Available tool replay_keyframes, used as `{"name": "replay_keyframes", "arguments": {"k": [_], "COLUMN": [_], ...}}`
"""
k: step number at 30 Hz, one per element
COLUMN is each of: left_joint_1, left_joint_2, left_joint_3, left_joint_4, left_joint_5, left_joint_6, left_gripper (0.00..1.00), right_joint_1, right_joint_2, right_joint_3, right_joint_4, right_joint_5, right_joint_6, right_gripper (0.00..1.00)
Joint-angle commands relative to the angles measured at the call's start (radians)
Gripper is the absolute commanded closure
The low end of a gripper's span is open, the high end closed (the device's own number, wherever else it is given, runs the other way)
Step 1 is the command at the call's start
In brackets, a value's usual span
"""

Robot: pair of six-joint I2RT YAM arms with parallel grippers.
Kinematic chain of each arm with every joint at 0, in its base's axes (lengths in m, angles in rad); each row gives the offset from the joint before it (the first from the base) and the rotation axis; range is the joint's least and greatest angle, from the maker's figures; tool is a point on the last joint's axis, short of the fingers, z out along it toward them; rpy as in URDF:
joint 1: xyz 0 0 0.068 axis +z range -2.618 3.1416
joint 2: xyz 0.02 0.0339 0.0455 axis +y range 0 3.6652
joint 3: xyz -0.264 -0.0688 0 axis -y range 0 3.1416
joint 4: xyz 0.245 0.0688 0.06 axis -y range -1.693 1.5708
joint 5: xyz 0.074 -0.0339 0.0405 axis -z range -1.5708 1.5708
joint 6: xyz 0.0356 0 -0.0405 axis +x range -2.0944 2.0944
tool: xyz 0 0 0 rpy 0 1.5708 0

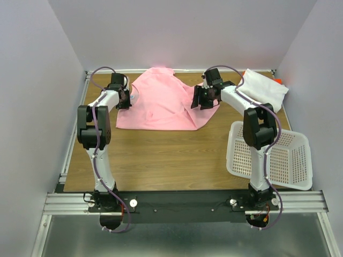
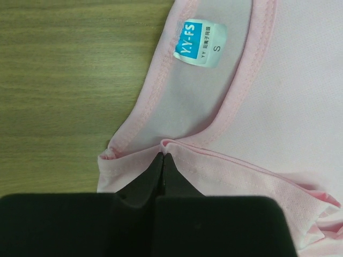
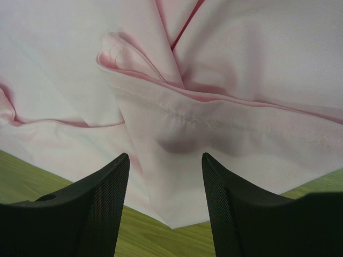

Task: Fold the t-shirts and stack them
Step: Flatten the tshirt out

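Observation:
The light pink t-shirt (image 1: 163, 101) lies spread on the wooden table at the back middle. My left gripper (image 1: 127, 97) is at its left edge, shut on a pinch of pink cloth (image 2: 177, 147) just below the collar, near the blue neck label (image 2: 199, 43). My right gripper (image 1: 202, 101) hovers open over the shirt's right side, and a folded pink corner (image 3: 182, 176) lies between its fingers without being gripped. A folded white t-shirt (image 1: 262, 88) rests at the back right. A sliver of an orange-red t-shirt (image 1: 277, 81) peeks out behind it.
A white perforated plastic basket (image 1: 273, 158) stands at the right, close to the right arm's base. Grey walls close in the table on three sides. Bare wood (image 1: 166, 160) runs between the pink shirt and the arms' bases.

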Motion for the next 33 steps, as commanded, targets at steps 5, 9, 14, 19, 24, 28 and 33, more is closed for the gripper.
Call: {"name": "replay_keyframes", "arguments": {"k": [5, 9, 14, 19, 24, 28, 33], "left_joint_1": [0.001, 0.002, 0.004, 0.004, 0.004, 0.004, 0.005], "left_joint_2": [-0.127, -0.215, -0.293, -0.344, -0.373, -0.396, -0.402], "left_joint_3": [0.008, -0.03, -0.131, -0.197, -0.248, -0.257, -0.249], "left_joint_4": [0.066, 0.082, 0.111, 0.11, 0.109, 0.091, 0.067], "left_joint_5": [0.087, 0.144, 0.176, 0.187, 0.191, 0.193, 0.184], "left_joint_6": [-0.024, -0.076, -0.121, -0.129, -0.129, -0.121, -0.103], "left_gripper": [1.0, 1.0, 1.0, 1.0, 1.0, 1.0, 1.0], "right_joint_1": [0.004, 0.02, 0.079, 0.091, 0.1, 0.106, 0.117], "right_joint_2": [-0.053, -0.036, 0.013, 0.089, 0.155, 0.186, 0.217], "right_joint_3": [0.042, 0.088, 0.156, 0.22, 0.25, 0.265, 0.283], "right_joint_4": [-0.003, -0.008, -0.014, -0.028, -0.034, -0.032, -0.032], "right_joint_5": [0.022, 0.037, 0.052, 0.072, 0.163, 0.276, 0.322], "right_joint_6": [-0.017, -0.039, -0.097, -0.108, -0.145, -0.151, -0.148], "right_gripper": [0.37, 0.37, 0.36, 0.36, 0.37, 0.36, 0.38]}}
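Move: My left hand, shut on a pinch of pink shirt, has the shirt's near edge about 10 cm straight back, its near-left corner 10 cm back and 4 cm left, and the collar tag some 5 cm ahead, 2 cm right. My right hand goes for the folded sleeve's edge, roughly 4 cm ahead, 4 cm left and 4 cm below; the shirt's right corner lies 10 cm to its right, 1 cm ahead. Keeping its pinch, my left hand lifts the cloth about 12 cm, then draws it back some 4 cm and a little right while sinking a few centimetres. My open right hand arcs up and left, then drops past its starting height and forward to the folded sleeve's edge, tilting slightly, fingers staying apart around the edge. ##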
